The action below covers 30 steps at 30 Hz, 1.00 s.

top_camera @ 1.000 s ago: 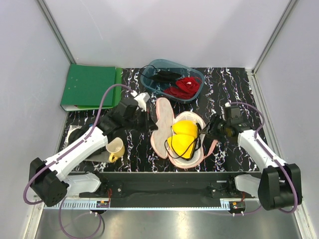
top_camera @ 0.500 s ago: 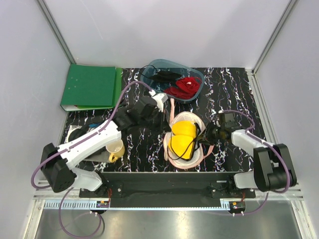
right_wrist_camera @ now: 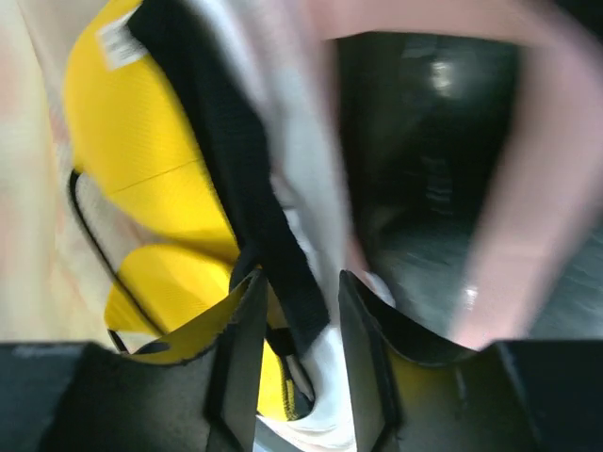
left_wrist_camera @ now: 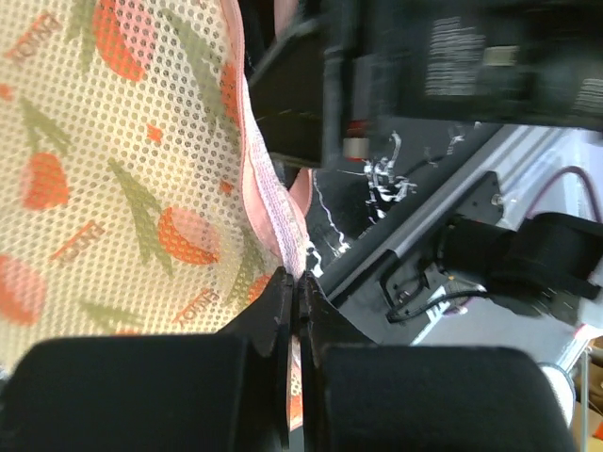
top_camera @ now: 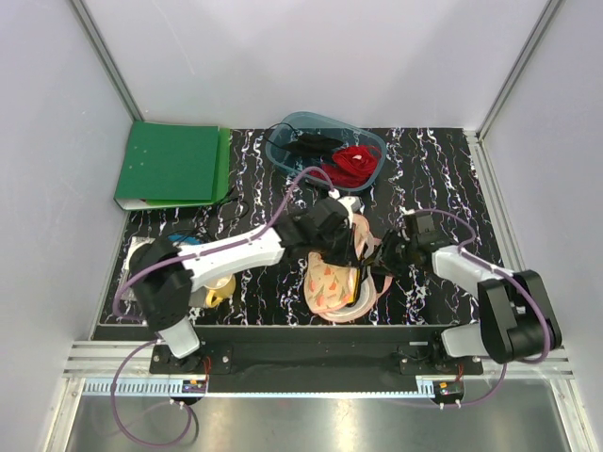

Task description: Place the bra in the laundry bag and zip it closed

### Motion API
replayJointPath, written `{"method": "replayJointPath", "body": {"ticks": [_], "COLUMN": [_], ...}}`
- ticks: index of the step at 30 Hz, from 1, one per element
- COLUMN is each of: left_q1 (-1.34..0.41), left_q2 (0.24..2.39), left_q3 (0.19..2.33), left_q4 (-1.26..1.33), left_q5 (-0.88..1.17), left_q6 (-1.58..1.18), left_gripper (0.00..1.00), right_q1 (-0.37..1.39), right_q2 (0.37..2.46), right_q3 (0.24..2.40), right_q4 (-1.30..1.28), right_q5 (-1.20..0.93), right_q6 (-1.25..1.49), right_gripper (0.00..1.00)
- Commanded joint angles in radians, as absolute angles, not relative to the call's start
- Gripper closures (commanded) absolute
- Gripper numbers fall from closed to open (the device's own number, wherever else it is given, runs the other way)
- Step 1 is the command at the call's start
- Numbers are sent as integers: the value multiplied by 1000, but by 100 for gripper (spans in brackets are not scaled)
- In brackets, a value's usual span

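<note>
The laundry bag (top_camera: pixel 330 284) lies at the table's front middle, its printed top half folded down over the lower half. The bra is mostly hidden under it in the top view. In the right wrist view the yellow bra (right_wrist_camera: pixel 151 160) and its black strap (right_wrist_camera: pixel 259 217) lie inside the pale lining (right_wrist_camera: pixel 306 188). My left gripper (top_camera: pixel 356 247) is shut on the bag's pink trimmed edge (left_wrist_camera: pixel 273 198), its jaws (left_wrist_camera: pixel 300 282) pressed together on it. My right gripper (top_camera: pixel 386 254) is at the bag's right rim, jaws (right_wrist_camera: pixel 297 282) narrowly apart, holding nothing.
A blue-grey tub (top_camera: pixel 283 141) with a red garment (top_camera: pixel 350 162) and a black garment (top_camera: pixel 311 143) stands behind the bag. A green binder (top_camera: pixel 170 165) lies at the back left. A yellow mug (top_camera: pixel 220 290) sits under my left arm near the front edge.
My left gripper has swung the bag's upper half to the right and down over the bra, covering most of it. My right gripper has shifted slightly left at the bag's rim.
</note>
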State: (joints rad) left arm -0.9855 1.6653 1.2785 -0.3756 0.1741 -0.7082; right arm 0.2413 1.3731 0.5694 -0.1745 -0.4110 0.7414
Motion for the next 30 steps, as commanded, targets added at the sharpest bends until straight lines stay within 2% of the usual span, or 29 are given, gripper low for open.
{"method": "replayJointPath", "body": {"ticks": [1, 7, 12, 16, 17, 19, 20, 23, 25, 26, 30], "left_q1": [-992, -1000, -999, -999, -993, -989, -989, -983, -968, -933, -769], "left_q2": [1738, 1842, 1922, 1922, 1916, 1864, 1829, 1676, 1594, 1524, 1396], "left_q3": [1305, 1299, 1362, 1371, 1376, 1370, 1350, 1295, 1205, 1169, 903], "left_q4": [-230, -118, -100, -100, -106, -126, -139, -176, -196, -192, -71], "left_q5": [189, 176, 170, 127, 126, 137, 130, 127, 135, 149, 254], "left_q6": [-776, -837, -854, -835, -824, -772, -752, -674, -646, -641, -676], "left_gripper": [100, 100, 100, 77, 59, 44, 30, 14, 9, 9, 10], "right_q1": [210, 210, 224, 233, 232, 232, 233, 232, 232, 232, 232], "right_q2": [1234, 1088, 1014, 964, 912, 856, 816, 778, 769, 756, 716], "right_q3": [612, 681, 644, 589, 565, 500, 486, 468, 454, 453, 425], "right_q4": [-414, -613, -647, -641, -620, -559, -545, -549, -543, -542, -528], "right_q5": [-207, -126, -184, -210, -234, -259, -284, -339, -383, -424, -454], "right_q6": [672, 640, 686, 811, 836, 902, 911, 905, 914, 917, 945], "right_gripper": [52, 49, 49, 43, 41, 40, 39, 27, 12, 1, 0]}}
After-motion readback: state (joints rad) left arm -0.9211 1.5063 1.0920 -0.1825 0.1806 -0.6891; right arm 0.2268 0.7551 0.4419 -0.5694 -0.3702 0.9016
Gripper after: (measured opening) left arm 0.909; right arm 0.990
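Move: The laundry bag's patterned lid is pinched at its edge in the left fingers; the bag's right rim, where that edge goes, lies about 6 cm to the right and 9 cm below, roughly level forward. The yellow bra in the lower half sits some 3 cm back of the left hand, 9 cm down. From the right hand the bag's near-right rim is about 9 cm back and slightly below, and the bra some 5 cm left and 4 cm back. The lid edge is carried down about 7 cm and 5 cm right over the bra by the left hand, slightly forward too; then its fingers let go, open wide, and the hand backs off up and left. Meanwhile the right hand clears the bra's black band, going right and up some 5 cm, then back towards the near-right rim, opening wide and turning a little clockwise. ##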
